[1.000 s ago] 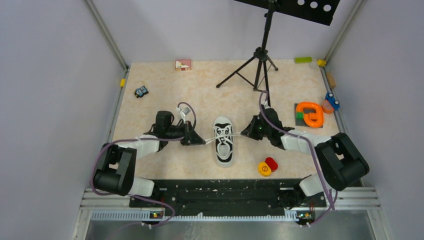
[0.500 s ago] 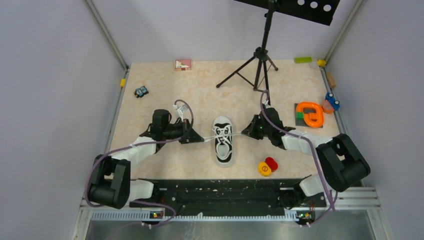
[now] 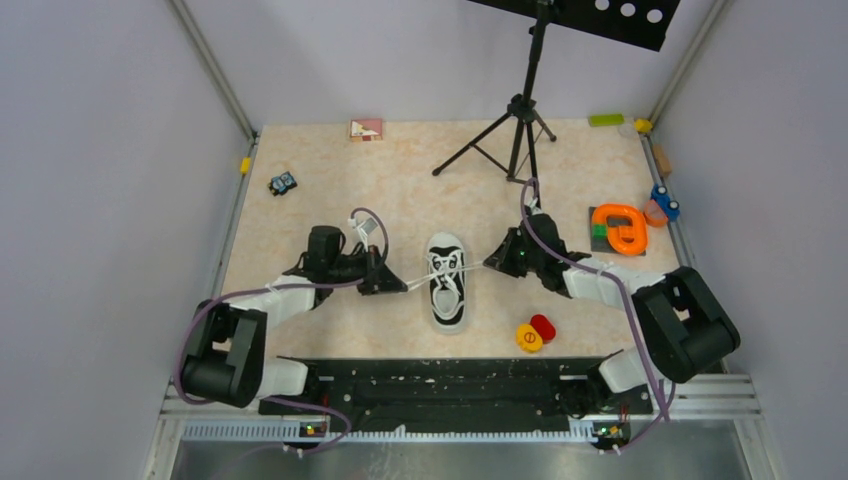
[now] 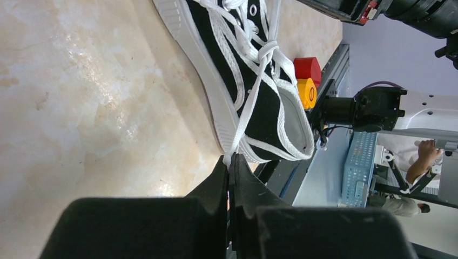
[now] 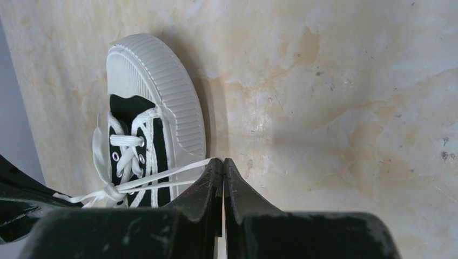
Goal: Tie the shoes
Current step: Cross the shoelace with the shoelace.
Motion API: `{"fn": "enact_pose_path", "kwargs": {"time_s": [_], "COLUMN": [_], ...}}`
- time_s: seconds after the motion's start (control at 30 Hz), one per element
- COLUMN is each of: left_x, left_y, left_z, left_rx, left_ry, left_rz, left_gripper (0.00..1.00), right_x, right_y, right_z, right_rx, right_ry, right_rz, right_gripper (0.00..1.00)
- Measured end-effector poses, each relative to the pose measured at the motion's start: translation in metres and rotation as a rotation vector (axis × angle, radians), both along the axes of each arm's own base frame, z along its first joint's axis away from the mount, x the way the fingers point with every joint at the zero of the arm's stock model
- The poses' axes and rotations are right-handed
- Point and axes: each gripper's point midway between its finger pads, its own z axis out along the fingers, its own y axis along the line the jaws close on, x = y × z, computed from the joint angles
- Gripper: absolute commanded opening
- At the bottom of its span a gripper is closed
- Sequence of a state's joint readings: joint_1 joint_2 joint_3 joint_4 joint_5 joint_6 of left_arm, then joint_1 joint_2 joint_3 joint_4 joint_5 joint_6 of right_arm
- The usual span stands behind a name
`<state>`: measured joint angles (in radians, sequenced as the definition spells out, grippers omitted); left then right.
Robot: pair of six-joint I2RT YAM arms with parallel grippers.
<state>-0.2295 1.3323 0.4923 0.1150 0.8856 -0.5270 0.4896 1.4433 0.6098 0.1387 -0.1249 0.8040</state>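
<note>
The black shoe (image 3: 448,290) with white toe cap lies mid-table, toe pointing away from the arms. Its white laces meet in a knot (image 3: 446,268) over the tongue. My left gripper (image 3: 402,284) is shut on a lace pulled taut to the shoe's left; in the left wrist view the lace (image 4: 254,97) runs from the knot (image 4: 267,49) into the gripper (image 4: 231,161). My right gripper (image 3: 488,263) is shut on a lace loop on the shoe's right; in the right wrist view two strands (image 5: 167,177) reach the gripper (image 5: 222,161) beside the shoe (image 5: 162,97).
A black tripod (image 3: 520,120) stands behind the shoe. Red and yellow buttons (image 3: 535,333) lie near the front right. An orange ring toy (image 3: 620,228) sits at the right edge, a toy car (image 3: 283,183) at the back left, and a pink block (image 3: 365,129) at the far edge.
The left arm shifted slightly away from the base and came back, still holding its lace taut. The right gripper and the shoe have barely moved.
</note>
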Motion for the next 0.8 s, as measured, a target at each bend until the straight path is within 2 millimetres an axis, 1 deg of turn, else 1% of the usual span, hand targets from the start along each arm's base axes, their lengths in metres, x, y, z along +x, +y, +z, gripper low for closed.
{"fn": "enact_pose_path", "kwargs": {"time_s": [0.07, 0.23, 0.27, 0.3, 0.33, 0.4, 0.47, 0.53, 0.67, 0.73, 0.8], "left_x": [-0.002, 0.0, 0.0, 0.001, 0.002, 0.002, 0.002, 0.003, 0.009, 0.01, 0.01], "left_y": [0.001, -0.001, -0.003, -0.005, -0.008, -0.013, -0.017, -0.019, -0.021, -0.022, -0.022], "left_z": [-0.002, 0.006, 0.009, 0.013, 0.016, 0.022, 0.027, 0.031, 0.04, 0.042, 0.043], "left_rx": [0.005, 0.012, 0.014, 0.014, 0.013, 0.01, 0.01, 0.008, 0.003, 0.001, 0.0], "left_ry": [0.005, -0.03, -0.041, -0.053, -0.063, -0.083, -0.098, -0.111, -0.14, -0.147, -0.149], "left_rz": [0.007, -0.01, -0.02, -0.033, -0.045, -0.067, -0.085, -0.095, -0.101, -0.103, -0.104], "left_gripper": [0.0, 0.0, 0.0, 0.0, 0.0, 0.0, 0.0, 0.0, 0.0, 0.0, 0.0], "right_x": [0.0, -0.001, -0.001, -0.001, -0.002, -0.003, -0.002, 0.0, -0.002, -0.006, -0.015], "right_y": [0.0, 0.001, 0.0, 0.0, -0.001, -0.002, -0.002, -0.002, -0.001, 0.003, 0.012], "right_z": [-0.001, 0.0, -0.001, 0.0, 0.001, 0.005, 0.015, 0.029, 0.063, 0.078, 0.084], "right_rx": [-0.001, -0.005, -0.006, -0.01, -0.013, -0.018, -0.02, -0.013, 0.015, 0.034, 0.049], "right_ry": [0.001, -0.005, -0.006, -0.006, -0.006, -0.009, -0.027, -0.057, -0.132, -0.165, -0.179], "right_rz": [0.001, 0.017, 0.018, 0.023, 0.028, 0.036, 0.049, 0.055, 0.069, 0.09, 0.127], "right_gripper": [0.0, 0.0, 0.09, 0.23, 0.34, 0.45, 0.51, 0.53, 0.54, 0.54, 0.55]}}
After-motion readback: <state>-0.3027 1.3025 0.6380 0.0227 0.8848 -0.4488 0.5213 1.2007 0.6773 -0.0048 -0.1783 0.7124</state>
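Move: Both shut hands hold lace ends drawn out from the knot on the shoe. From the right hand the knot is about 8 cm left, 2 cm back and nearly level; from the left hand it is about 9 cm right, 4 cm ahead and slightly lower. The shoe's middle is some 3 cm nearer the bases than the knot and a little lower; the red-yellow toy is about 15 cm back and 10 cm right of the right hand. Right hand half-opens, frees its lace and lifts about 8 cm; left, still pinching, rises 4 cm and rightward. ##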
